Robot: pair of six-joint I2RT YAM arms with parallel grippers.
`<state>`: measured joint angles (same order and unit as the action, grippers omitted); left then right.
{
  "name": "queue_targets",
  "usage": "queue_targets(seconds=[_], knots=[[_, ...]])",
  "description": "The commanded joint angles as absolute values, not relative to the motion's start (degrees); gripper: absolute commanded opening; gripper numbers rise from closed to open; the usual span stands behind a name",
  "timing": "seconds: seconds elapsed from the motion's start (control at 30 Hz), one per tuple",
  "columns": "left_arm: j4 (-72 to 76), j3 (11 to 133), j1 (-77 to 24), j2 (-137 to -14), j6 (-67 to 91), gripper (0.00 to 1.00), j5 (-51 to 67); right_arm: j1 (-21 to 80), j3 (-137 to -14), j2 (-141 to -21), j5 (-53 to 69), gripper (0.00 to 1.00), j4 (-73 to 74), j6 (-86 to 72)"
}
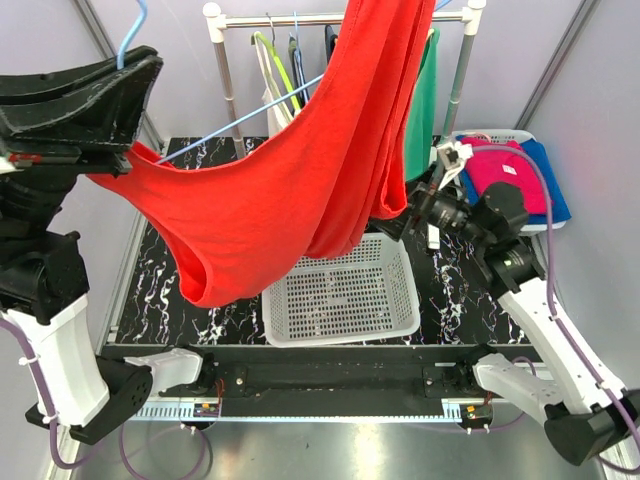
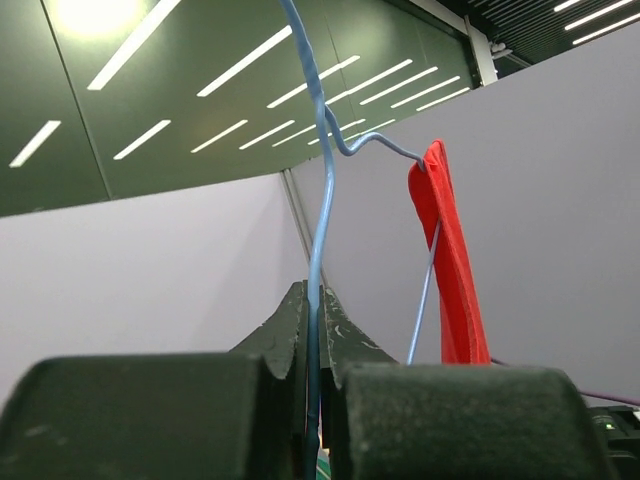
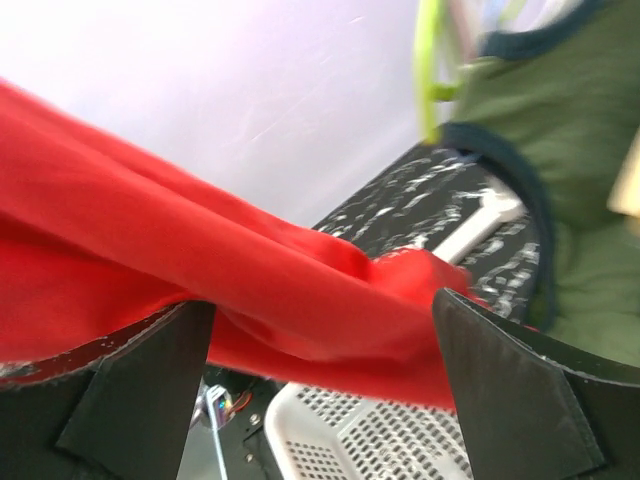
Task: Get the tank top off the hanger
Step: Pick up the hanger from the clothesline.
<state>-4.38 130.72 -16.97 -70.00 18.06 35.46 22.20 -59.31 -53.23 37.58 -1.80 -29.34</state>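
Note:
A red tank top (image 1: 300, 190) hangs on a light blue wire hanger (image 1: 235, 122) and sags in a wide loop over the middle of the table. High at the left, my left gripper (image 1: 140, 75) is shut on the hanger's wire. In the left wrist view the jaws (image 2: 314, 300) pinch the blue hanger (image 2: 318, 230), with a red strap (image 2: 450, 260) on its shoulder. My right gripper (image 1: 405, 215) is open at the cloth's lower right end. In the right wrist view the red fabric (image 3: 250, 290) lies between its spread fingers (image 3: 150, 380), which are not closed on it.
A white mesh basket (image 1: 340, 300) sits on the marbled table below the cloth. Behind it stands a garment rack (image 1: 330, 18) holding more hangers and a green garment (image 1: 422, 110). A tray (image 1: 500, 134) of pink and blue clothes is at the back right.

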Motion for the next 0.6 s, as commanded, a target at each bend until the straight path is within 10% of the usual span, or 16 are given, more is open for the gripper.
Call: queue_targets(seconds=[0.0, 0.17, 0.4, 0.57], knots=[[-0.3, 128.2, -17.1, -69.3, 21.0, 0.00, 34.5, 27.5, -60.0, -55.5, 37.6, 1.00, -10.4, -28.1], [-1.1, 128.7, -17.1, -69.8, 20.6, 0.00, 34.4, 33.1, -60.2, -59.8, 37.7, 0.96, -14.1, -28.4], [-2.2, 125.0, -17.1, -67.8, 16.5, 0.00, 33.6, 33.6, -60.4, -58.6, 36.0, 0.17, -11.9, -28.6], [-2.4, 123.8, -17.1, -67.0, 15.3, 0.00, 33.1, 33.5, -65.7, -54.4, 29.2, 0.02, -2.9, -23.4]])
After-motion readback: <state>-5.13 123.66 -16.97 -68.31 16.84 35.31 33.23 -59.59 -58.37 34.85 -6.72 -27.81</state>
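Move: The red tank top, slung on the blue hanger the left hand already grips, has its loose hanging fold about 6 cm left and 2 cm back of the open right hand, level with it. The basket is some 12 cm left, 2 cm back and 36 cm below; the green top hangs roughly 18 cm ahead, straight out. From the left hand, the fold is around 20 cm right, 10 cm ahead and 35 cm below. Right hand goes about 6 cm left and pinches the tank top's fold; left, gripping the hanger, eases forward-down. ##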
